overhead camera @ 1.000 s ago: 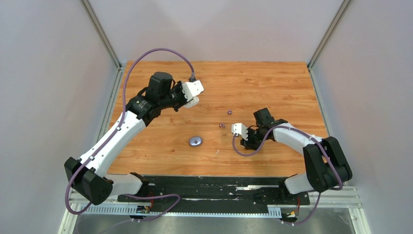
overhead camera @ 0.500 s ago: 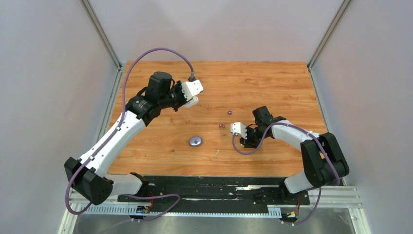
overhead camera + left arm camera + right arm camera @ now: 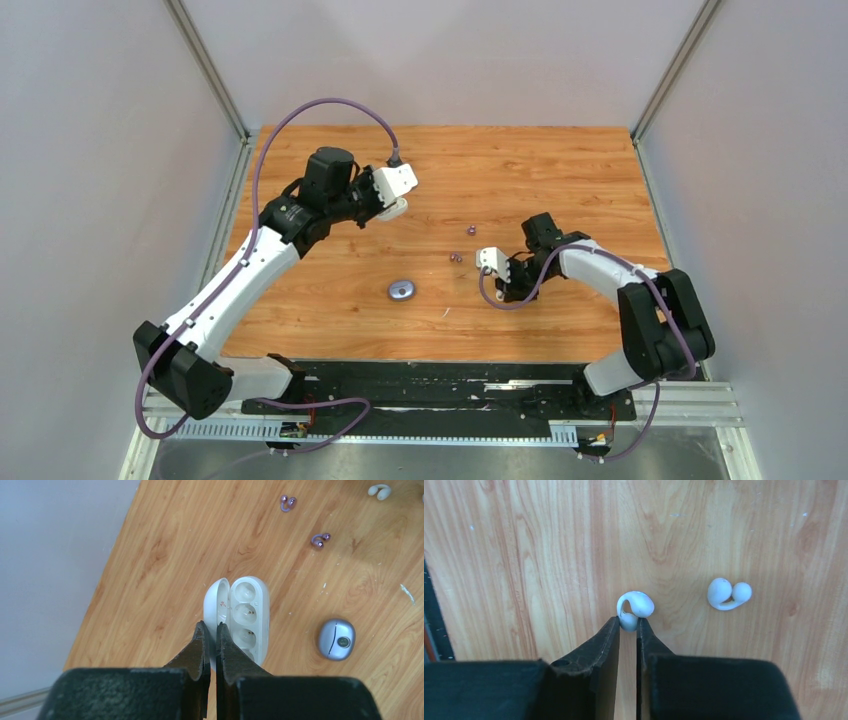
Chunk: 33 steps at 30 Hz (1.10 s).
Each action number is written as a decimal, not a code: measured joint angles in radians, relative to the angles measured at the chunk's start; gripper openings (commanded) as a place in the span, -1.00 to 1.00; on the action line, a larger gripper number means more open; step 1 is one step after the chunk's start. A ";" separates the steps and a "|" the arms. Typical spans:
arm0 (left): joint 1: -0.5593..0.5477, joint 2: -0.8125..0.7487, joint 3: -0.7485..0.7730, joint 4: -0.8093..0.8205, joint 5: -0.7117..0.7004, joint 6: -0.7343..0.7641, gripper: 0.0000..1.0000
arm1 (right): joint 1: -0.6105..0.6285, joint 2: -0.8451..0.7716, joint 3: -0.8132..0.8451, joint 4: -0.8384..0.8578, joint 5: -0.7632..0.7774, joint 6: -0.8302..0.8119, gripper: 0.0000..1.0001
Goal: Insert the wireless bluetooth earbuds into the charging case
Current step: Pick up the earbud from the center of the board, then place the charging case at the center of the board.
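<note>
In the left wrist view the white charging case (image 3: 242, 612) is open, its empty sockets showing. My left gripper (image 3: 210, 627) is shut on it where lid and base meet, over the far left of the board (image 3: 392, 208). My right gripper (image 3: 629, 622) has its fingers pressed on both sides of the lower lobe of a white earbud (image 3: 638, 605) lying on the wood. A second white earbud (image 3: 728, 594) lies to its right. Two purple earbuds (image 3: 287, 502) (image 3: 320, 540) lie mid-board, apart from both grippers.
A closed purple-grey case (image 3: 402, 290) lies on the wooden board (image 3: 560, 170) between the arms, near the front. Grey walls stand on three sides. A black rail (image 3: 450, 385) runs along the near edge by the arm bases.
My right gripper has closed from a wider gap onto the white earbud, and its arm has shifted slightly. The left arm and the white case have not moved.
</note>
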 measured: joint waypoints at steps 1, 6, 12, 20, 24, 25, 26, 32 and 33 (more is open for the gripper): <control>0.000 0.000 0.000 0.000 0.000 0.000 -1.00 | -0.006 0.004 0.021 -0.037 -0.011 0.001 -0.88; 0.000 0.000 0.000 0.023 0.001 0.003 -1.00 | -0.043 0.005 0.235 -0.220 -0.134 0.053 -0.94; 0.002 0.000 -0.059 0.175 0.069 0.030 -1.00 | -0.068 0.021 0.569 -0.362 -0.369 0.192 -0.97; 0.004 0.109 -0.073 0.383 0.259 0.049 -1.00 | -0.129 0.229 0.851 -0.520 -0.641 0.332 -0.98; 0.002 0.188 -0.074 0.465 0.341 0.059 -1.00 | -0.151 0.279 0.921 -0.545 -0.787 0.416 -1.00; 0.001 0.199 -0.074 0.485 0.358 0.064 -1.00 | -0.151 0.280 0.932 -0.549 -0.822 0.437 -1.00; 0.000 0.203 -0.075 0.503 0.373 0.068 -1.00 | -0.148 0.281 0.942 -0.550 -0.850 0.462 -1.00; -0.017 0.192 -0.081 0.584 0.454 0.159 -1.00 | -0.129 0.294 0.950 -0.512 -0.945 0.633 -1.00; -0.024 0.188 -0.083 0.584 0.455 0.179 -1.00 | -0.124 0.300 0.948 -0.491 -0.953 0.674 -1.00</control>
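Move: The white earbud is already pinched in the right fingers at board level. The open charging case it goes to is in the left hand, about 10 cm ahead of the right hand, 22 cm to its left and 25 cm up. The other white earbud lies about 3 cm left and 1 cm ahead, the nearer purple earbud 11 cm left and 4 cm ahead. From the left hand, the pinched earbud is some 10 cm back, 22 cm right and 25 cm below. Up first and fast, the right hand lifts the pinched earbud off the board, some 28 cm in all, bearing left and somewhat forward towards the case while its steeply down-pointing fingers swing to point nearly level to the left. The left hand keeps its hold on the case and carries it about 11 cm right to meet the earbud, turning clockwise with its fingertips rising. ##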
